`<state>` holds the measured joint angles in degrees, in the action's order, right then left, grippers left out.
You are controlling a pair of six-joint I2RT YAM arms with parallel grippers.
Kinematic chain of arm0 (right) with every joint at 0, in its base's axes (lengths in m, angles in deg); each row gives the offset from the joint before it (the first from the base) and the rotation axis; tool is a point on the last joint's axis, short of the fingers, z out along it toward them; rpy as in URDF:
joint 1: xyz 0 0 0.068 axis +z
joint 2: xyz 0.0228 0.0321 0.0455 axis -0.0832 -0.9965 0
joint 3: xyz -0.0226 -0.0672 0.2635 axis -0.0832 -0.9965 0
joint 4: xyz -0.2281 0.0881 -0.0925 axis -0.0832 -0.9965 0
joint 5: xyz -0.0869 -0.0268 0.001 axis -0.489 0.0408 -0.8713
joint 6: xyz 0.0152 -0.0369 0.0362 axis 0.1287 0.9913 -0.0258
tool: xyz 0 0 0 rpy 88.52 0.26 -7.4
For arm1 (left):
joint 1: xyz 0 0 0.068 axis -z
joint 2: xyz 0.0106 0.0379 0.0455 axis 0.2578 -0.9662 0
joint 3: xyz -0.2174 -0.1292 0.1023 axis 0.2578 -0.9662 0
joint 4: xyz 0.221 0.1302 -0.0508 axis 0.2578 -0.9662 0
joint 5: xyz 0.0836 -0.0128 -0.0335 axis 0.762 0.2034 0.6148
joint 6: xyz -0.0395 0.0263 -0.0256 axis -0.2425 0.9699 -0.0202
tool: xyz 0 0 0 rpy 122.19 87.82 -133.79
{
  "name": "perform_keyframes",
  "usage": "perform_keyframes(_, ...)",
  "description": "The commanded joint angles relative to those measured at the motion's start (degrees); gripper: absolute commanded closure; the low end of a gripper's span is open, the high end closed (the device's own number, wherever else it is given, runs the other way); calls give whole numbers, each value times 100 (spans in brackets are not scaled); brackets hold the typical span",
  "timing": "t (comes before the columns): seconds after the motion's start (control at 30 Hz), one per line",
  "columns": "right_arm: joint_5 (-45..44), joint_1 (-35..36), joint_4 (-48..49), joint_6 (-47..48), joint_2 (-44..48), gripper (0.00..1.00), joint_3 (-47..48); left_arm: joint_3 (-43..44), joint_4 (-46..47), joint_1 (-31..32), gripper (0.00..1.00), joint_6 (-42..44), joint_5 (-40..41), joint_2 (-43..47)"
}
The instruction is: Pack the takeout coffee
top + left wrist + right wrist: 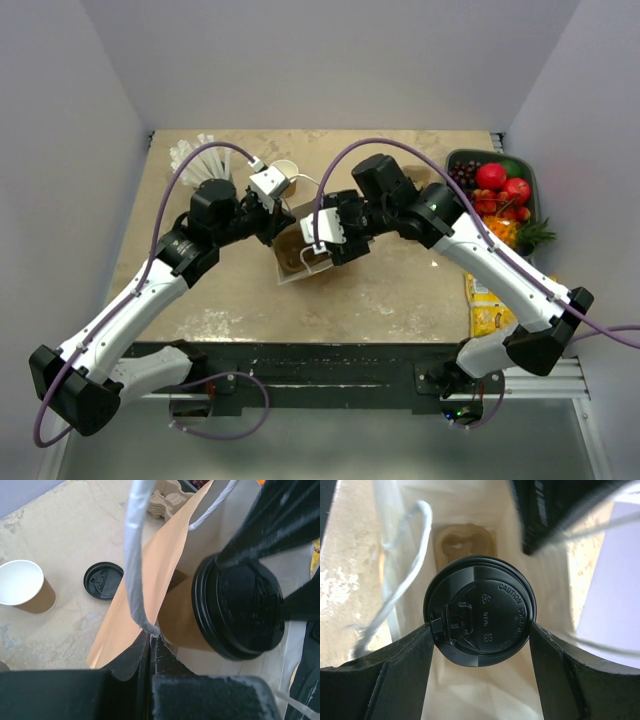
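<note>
The takeout coffee (480, 610), a kraft cup with a black lid, hangs inside the open brown paper bag (470, 690). My right gripper (481, 626) is shut on it, with a finger on each side at the lid. The left wrist view shows the lid (240, 612) and the cup wall inside the bag (150, 565). My left gripper (150, 640) is shut on the bag's rim at the foot of its white handle (134, 555). From the top, the bag (290, 258) stands mid-table between the left gripper (275, 215) and the right gripper (325, 245); the cup is hidden there.
A lidless brown cup (22, 587) and a loose black lid (102, 580) sit left of the bag. A pulp cup carrier (465, 540) lies on the bag's bottom. Another carrier (167, 500) lies behind. Straws (195, 160), a fruit tray (495, 185) and a yellow packet (487, 300) flank the table.
</note>
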<state>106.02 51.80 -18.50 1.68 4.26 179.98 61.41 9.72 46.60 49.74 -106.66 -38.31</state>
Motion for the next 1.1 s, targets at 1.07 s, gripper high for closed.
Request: perform_keyframes(1.07,-382,395,2997,-678,-653,36,-2041,41,186,-19,100,-533,-569,-288)
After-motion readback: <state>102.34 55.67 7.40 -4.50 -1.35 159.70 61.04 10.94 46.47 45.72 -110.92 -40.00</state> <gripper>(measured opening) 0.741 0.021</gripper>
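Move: The carrier in the bag's bottom lies about 10 cm to the left of my right hand, 2 cm ahead and some 18 cm below it; from my left hand it is about 2 cm right, 1 cm nearer the base and 16 cm down. From my right hand, the empty cup stands roughly 21 cm ahead and 12 cm left, and the loose black lid about 11 cm ahead and 3 cm left. The spare carrier is some 18 cm ahead and 19 cm right. I keep my right fingers' grip around the lidded coffee cup, draw it back about 1 cm, then take it down some 11 cm and about 5 cm left through the bag's mouth, easing slightly forward at the end, towards the carrier. The wrist hardly turns. My closed left hand still pinches the bag's rim at the handle and holds it open, giving way barely a centimetre. ##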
